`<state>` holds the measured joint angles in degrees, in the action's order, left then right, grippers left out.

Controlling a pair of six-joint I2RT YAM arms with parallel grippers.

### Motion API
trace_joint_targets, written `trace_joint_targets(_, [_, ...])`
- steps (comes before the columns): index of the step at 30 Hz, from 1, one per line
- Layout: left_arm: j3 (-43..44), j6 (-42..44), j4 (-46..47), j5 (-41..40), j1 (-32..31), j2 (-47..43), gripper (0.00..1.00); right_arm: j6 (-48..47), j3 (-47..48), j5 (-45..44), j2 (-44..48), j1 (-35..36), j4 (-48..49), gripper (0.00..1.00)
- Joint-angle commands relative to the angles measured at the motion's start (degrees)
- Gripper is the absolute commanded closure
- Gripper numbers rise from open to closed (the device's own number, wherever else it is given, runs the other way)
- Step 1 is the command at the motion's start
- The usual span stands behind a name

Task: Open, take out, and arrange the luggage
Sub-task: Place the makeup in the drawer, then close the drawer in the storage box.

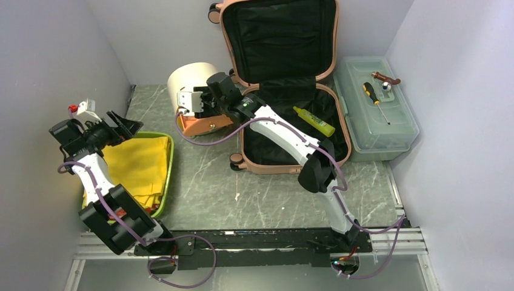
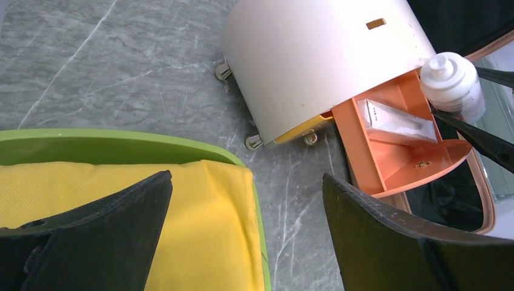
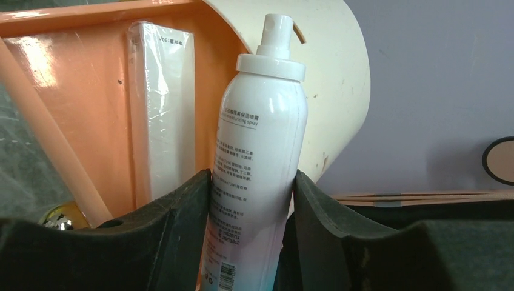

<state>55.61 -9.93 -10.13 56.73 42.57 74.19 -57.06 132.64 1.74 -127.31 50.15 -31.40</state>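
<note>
The salmon-pink luggage (image 1: 273,170) lies open at the back of the table, its lid propped upright and the black lining showing. A yellow-green tube (image 1: 314,121) rests inside the lower half. My right gripper (image 3: 251,188) is shut on a white spray bottle (image 3: 257,145), held upright over the open orange drawer (image 3: 73,73) of the cream half-round box (image 1: 191,76). The bottle (image 2: 451,85) also shows in the left wrist view, above the drawer (image 2: 400,157). My left gripper (image 2: 245,176) hangs open and holds nothing, over the back edge of a yellow cloth (image 2: 151,230).
The yellow cloth lies in a green tray (image 1: 170,157) at the left. A wrapped white box (image 3: 160,103) sits in the orange drawer. A translucent toolbox (image 1: 376,127) with a screwdriver (image 1: 376,100) on its lid stands to the right of the luggage, against the wall.
</note>
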Motion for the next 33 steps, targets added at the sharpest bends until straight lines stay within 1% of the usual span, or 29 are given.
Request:
trace_joint_targets(1, [0.0, 0.3, 1.9, 1.8, 0.4, -1.5, 0.01, -0.8, 0.2, 1.1, 1.2, 0.3, 2.8, 0.44])
trace_joint_targets(6, [0.0, 0.2, 2.0, 1.8, 0.4, -1.5, 0.01, -0.7, -0.3, 1.4, 1.8, 0.3, 2.1, 0.33])
trace_joint_targets(12, [0.0, -0.1, 2.0, 1.9, 0.6, -1.6, 0.0, -0.4, -0.4, 1.8, 2.3, 0.3, 1.6, 0.33])
trace_joint_targets(17, [0.2, -0.1, 1.9, 2.0, 0.6, -1.7, 0.01, -0.2, -0.3, -0.4, 2.4, 0.3, 3.1, 0.35])
trace_joint_targets(21, [0.2, -0.3, 1.9, 2.0, 0.7, -1.5, 0.01, -0.5, 1.8, -1.6, 3.6, 0.4, 1.2, 0.3])
trace_joint_targets(25, [0.1, -0.5, 2.2, 2.1, 0.6, -1.3, 0.01, 0.2, 3.2, -4.3, 6.2, 0.3, -0.2, 0.29])
trace_joint_targets(29, [0.1, -0.5, 2.2, 2.1, 0.7, -1.4, 0.01, 1.5, 4.8, -5.3, 8.6, 0.4, -3.8, 0.26])
trace_joint_targets(33, [0.1, -0.5, 2.1, 2.2, 0.7, -1.6, 0.0, 3.0, 5.9, -4.4, 11.3, 0.4, -10.5, 0.24])
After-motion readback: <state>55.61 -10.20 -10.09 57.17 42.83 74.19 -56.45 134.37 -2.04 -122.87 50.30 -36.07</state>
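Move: The right gripper holds the white spray bottle over the open orange drawer, whose middle is about 3 cm back, 2 cm left and 6 cm below. The white box in the drawer lies some 5 cm back, 2 cm left and 7 cm below; the cabinet body's middle is roughly 5 cm ahead, 3 cm left and 10 cm down. From the left gripper the drawer is about 6 cm ahead, 27 cm right and 2 cm lower. Open the right gripper from about half to two-thirds and let go of the spray bottle over the drawer, holding the hand almost in place. Then lift away empty, rising about 4 cm while drawing some 3 cm right towards the suitcase, with the fingers spreading a little wider. ##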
